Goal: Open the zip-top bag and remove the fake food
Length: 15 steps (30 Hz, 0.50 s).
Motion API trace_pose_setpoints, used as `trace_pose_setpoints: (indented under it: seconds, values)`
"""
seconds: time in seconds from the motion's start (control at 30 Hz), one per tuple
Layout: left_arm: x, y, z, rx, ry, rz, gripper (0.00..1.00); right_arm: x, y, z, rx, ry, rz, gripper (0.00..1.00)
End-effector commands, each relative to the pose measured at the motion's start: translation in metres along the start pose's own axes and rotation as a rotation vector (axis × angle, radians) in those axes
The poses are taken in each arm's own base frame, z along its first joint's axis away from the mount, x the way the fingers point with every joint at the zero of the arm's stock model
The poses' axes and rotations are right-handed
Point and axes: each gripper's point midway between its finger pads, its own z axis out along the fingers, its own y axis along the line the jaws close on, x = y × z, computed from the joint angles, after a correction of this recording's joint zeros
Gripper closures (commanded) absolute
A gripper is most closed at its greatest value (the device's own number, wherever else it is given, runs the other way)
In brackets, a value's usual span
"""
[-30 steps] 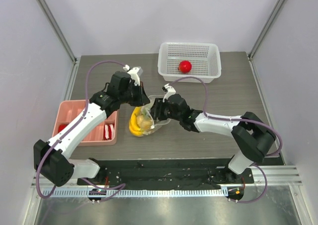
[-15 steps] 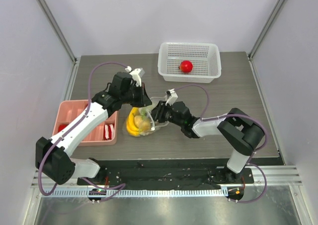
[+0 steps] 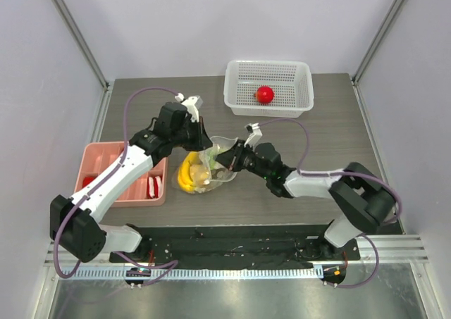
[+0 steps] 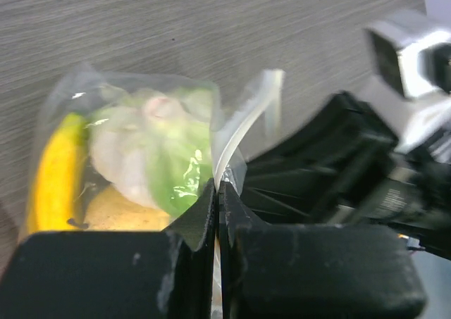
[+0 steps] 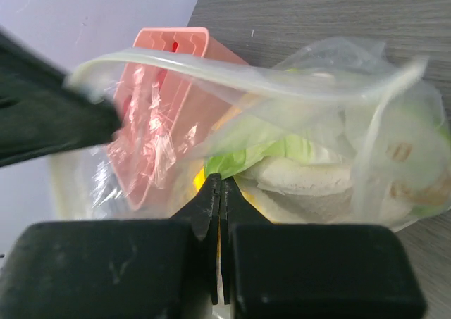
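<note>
The zip-top bag (image 3: 211, 168) lies mid-table between both grippers, its mouth pulled open. Inside it show fake food pieces: a yellow banana bunch (image 4: 51, 178), white cauliflower with green leaves (image 4: 141, 150) and a yellow-orange fruit (image 4: 120, 210). My left gripper (image 4: 217, 186) is shut on the far rim of the bag (image 4: 243, 125), holding it up. My right gripper (image 5: 220, 182) is shut on the green leaves inside the bag, with the cauliflower (image 5: 317, 174) just beyond its tips. The upper rim strip (image 5: 246, 69) stretches across the right wrist view. A red round fruit (image 3: 264, 94) sits in the white basket.
The white perforated basket (image 3: 303, 86) stands at the back right. A pink tray (image 3: 106, 151) with red pieces sits left of the bag, close under my left arm. Both grippers (image 3: 204, 146) (image 3: 227, 161) crowd the bag's mouth.
My right gripper has closed on the cauliflower's green leaves. Its arm has drawn slightly right, and the mouth of the bag has spread wider. The left gripper kept its hold.
</note>
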Motion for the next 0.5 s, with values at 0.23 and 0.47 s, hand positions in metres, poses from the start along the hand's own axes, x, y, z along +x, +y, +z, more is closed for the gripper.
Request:
trace_pose_setpoints:
  seconds: [0.23, 0.47]
  values:
    - [-0.026, 0.007, -0.018, -0.067, -0.119, 0.043, 1.00, -0.036, 0.075, -0.056, -0.132, -0.020, -0.070, 0.99]
    - [-0.021, 0.007, -0.013, -0.060, -0.084, 0.038, 1.00, -0.050, 0.143, -0.087, -0.361, 0.012, -0.148, 0.99]
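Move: The right fingers are already shut on the lettuce's leaf inside the bag mouth; its middle lies about 4 cm ahead, 2 cm left and 3 cm below that hand. The white basket is some 27 cm ahead and 15 cm to the right, 10 cm lower. The banana lies level to 1 cm back, 12 cm left and 9 cm down. From the left hand, the lettuce is about 1 cm back, 4 cm right and 10 cm below. Keeping the lettuce leaf pinched in its shut fingers, the right hand pulls steadily up about 8 cm while drawing back some 5 cm and drifting a little right, away from the left hand, with only a slight turn of the wrist. The left hand keeps its pinch on the bag's rim as a near-still anchor, giving only a centimetre or so left and up, so the mouth is held while the lettuce is drawn towards it. ##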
